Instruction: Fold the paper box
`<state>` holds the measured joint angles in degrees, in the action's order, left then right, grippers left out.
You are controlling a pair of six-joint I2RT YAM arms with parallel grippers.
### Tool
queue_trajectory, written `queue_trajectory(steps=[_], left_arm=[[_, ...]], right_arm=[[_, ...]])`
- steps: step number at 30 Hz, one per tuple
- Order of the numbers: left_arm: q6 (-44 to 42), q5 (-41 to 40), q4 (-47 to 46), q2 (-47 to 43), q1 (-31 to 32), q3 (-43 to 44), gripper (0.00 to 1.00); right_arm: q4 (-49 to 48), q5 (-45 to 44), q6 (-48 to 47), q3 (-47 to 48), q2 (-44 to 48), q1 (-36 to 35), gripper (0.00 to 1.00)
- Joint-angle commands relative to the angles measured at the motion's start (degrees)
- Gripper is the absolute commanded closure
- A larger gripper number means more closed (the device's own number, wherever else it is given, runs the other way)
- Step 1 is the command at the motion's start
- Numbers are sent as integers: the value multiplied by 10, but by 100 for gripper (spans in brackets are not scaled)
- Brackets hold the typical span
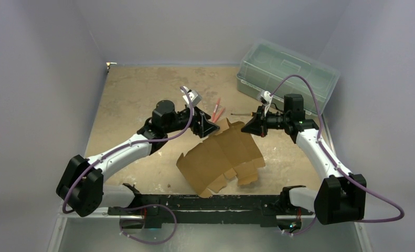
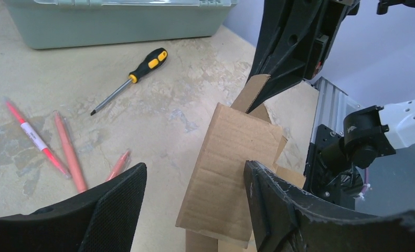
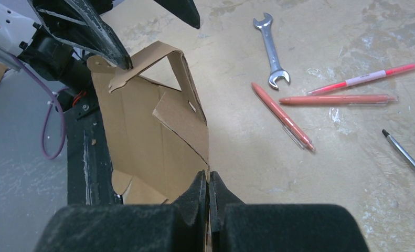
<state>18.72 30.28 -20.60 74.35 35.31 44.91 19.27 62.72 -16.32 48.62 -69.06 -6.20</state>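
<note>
The paper box (image 1: 223,157) is a brown die-cut cardboard sheet, partly raised, lying mid-table in front of both arms. My right gripper (image 3: 209,176) is shut on the thin edge of one upright panel of the paper box (image 3: 142,131). In the left wrist view the right gripper (image 2: 257,100) pinches the top of a cardboard flap. My left gripper (image 2: 194,170) is open, its jaws straddling a flap of the paper box (image 2: 231,163). The right finger (image 2: 257,184) sits against the flap's edge and the left finger (image 2: 126,194) stands apart over the table.
A translucent green lidded bin (image 1: 286,73) stands at the back right. A screwdriver (image 2: 131,76), several red pens (image 2: 63,147) and a wrench (image 3: 270,50) lie on the table beyond the box. The dark base rail (image 1: 210,202) runs along the near edge.
</note>
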Motion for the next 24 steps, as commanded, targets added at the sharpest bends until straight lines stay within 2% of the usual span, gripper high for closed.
queue_trajectory(steps=[1,9,14,20,22,24], left_arm=[[5,30,-41,-2,-4,22,33],[11,34,-40,-6,-4,19,32],[20,-25,-11,-67,-3,-13,25],[83,-242,109,-314,-3,-134,2],[154,-266,136,-411,-4,-192,1],[216,-257,157,-501,-4,-251,1]], right_arm=[[-10,13,5,10,5,-3,100],[-11,1,5,10,4,-4,100],[-16,-25,10,10,10,-4,100],[-32,-42,27,6,18,-3,100],[-38,-43,33,5,19,-3,100],[-40,-44,37,4,17,-4,100]])
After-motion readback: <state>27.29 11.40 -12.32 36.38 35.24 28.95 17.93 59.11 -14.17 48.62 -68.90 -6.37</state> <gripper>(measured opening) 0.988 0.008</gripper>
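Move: The box's end flap, folded over at the sheet's upper left corner, lies about 4 cm to the right of the left hand, 1 cm ahead and 2 cm below. The right gripper's hold on the sheet is some 12 cm right of the left hand, level with it and 3 cm lower. On the table, 20 cm below the left hand, the pens lie about 8 cm ahead and 4 cm right, the wrench 4 cm ahead and 10 cm left. From the right hand the flap is about 8 cm left, 1 cm ahead and 1 cm up. Lingering almost still at the flap at first, with a finger touching it, the left hand starts to open, then pulls off fast to the left, about 10 cm, also back and up some 5 cm each. The fingers come free of the flap and open nearly fully as the hand turns about 20 degrees counter-clockwise. The right hand keeps its closed grip on the sheet, drifting barely a centimetre forward. ##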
